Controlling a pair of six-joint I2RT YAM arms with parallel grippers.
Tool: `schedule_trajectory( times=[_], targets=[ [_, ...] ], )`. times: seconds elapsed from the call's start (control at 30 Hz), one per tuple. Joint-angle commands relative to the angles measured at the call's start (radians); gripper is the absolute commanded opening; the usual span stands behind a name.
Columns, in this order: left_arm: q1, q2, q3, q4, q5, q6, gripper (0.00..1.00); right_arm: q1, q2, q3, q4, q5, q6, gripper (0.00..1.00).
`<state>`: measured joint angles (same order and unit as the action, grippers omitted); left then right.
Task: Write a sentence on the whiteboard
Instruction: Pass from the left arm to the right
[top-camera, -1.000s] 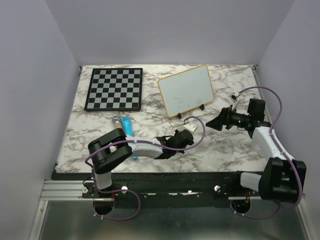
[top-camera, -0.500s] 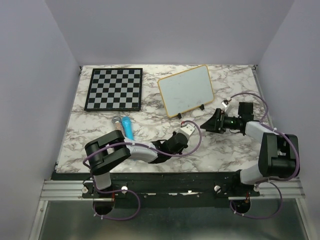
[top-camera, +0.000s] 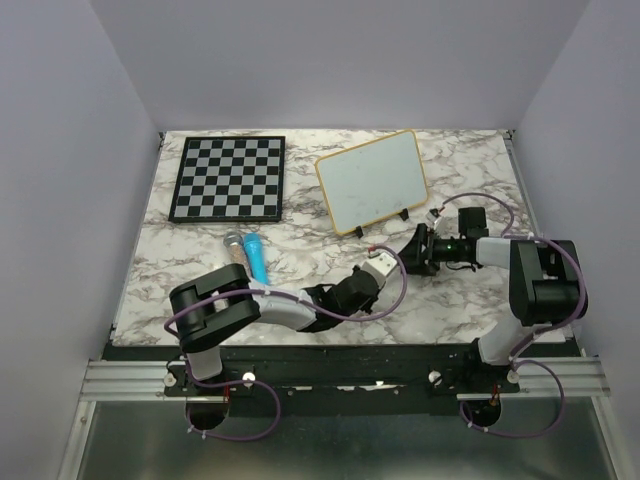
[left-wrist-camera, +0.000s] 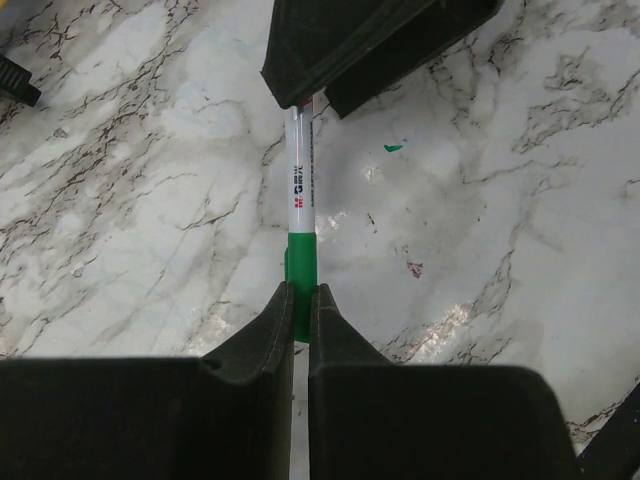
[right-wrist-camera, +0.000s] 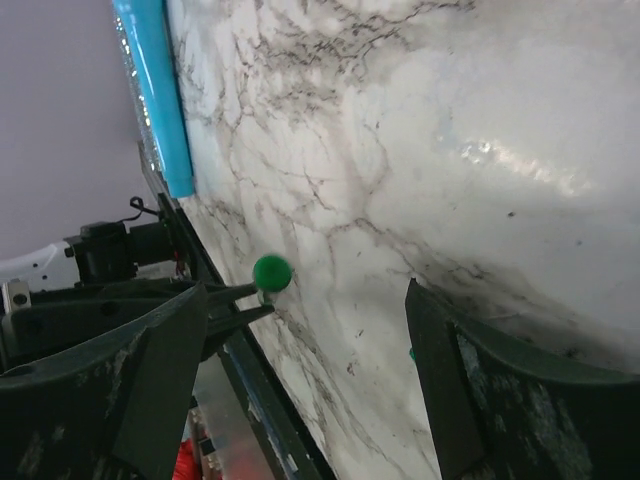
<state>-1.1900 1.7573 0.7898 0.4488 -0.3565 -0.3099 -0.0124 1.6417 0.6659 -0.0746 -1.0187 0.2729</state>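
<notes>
The whiteboard leans on small black feet at the back of the marble table; no sentence shows on its face. My left gripper is shut on the green cap of a white marker. The marker points away towards my right gripper, which faces it with both fingers wide apart. From the right wrist the marker's green end shows between those fingers, nearer the left one and touching neither. In the left wrist view the marker's far end is hidden under the right gripper's fingers.
A black-and-white chessboard lies at the back left. A blue cylinder and a grey-headed one lie near the left arm. A small green spot marks the marble beside the marker.
My right arm has folded in and swung left, bringing its gripper up to the marker's far end. Its fingers have narrowed a little. The left gripper keeps hold of the marker and has barely shifted.
</notes>
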Motion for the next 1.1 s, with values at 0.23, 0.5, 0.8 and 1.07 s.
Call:
schedule_trajectory(
  times=[0.23,0.5,0.8,1.07],
  targets=[
    [-0.014,0.027,0.049,0.008,0.013,0.0,0.0,0.0,0.17,0.118,-0.001,-0.087,0.04,0.66],
    [-0.013,0.065,0.089,-0.035,-0.013,-0.011,0.0,0.0,0.17,0.126,-0.002,-0.121,0.043,0.45],
    [-0.007,0.068,0.115,-0.082,-0.022,-0.044,0.01,0.005,0.138,0.136,-0.014,-0.126,0.026,0.01],
    [0.052,-0.129,-0.106,0.08,0.155,-0.135,0.83,0.005,0.015,0.161,-0.062,-0.162,-0.072,0.01]
  ],
)
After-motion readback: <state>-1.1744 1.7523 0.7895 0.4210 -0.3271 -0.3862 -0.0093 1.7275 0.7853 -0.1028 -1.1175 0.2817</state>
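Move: The left hand still pinches the green marker by its cap; the marker's middle lies about 5 cm ahead and 4 cm to that hand's right, roughly level. The right hand, fingers open at the free barrel end, has that middle about 4 cm to its left and 1 cm back. From the right hand, the whiteboard's middle is some 24 cm ahead and 9 cm left, and the blue tube 36 cm left and 3 cm ahead, slightly lower. The right hand eases about 2 cm forward and 1 cm down to bring its open fingers around the marker's free end, tilts a few degrees and closes until it pinches the white barrel near the end plug, while the left hand brings the capped end some 1.5 cm to the right, rising slightly and then sinking about 1 cm. Once the right grip is shut, the left fingers spread wide, let go of the cap and draw back left about 2 cm, as the right hand starts to lift by roughly 2 cm with the marker. ##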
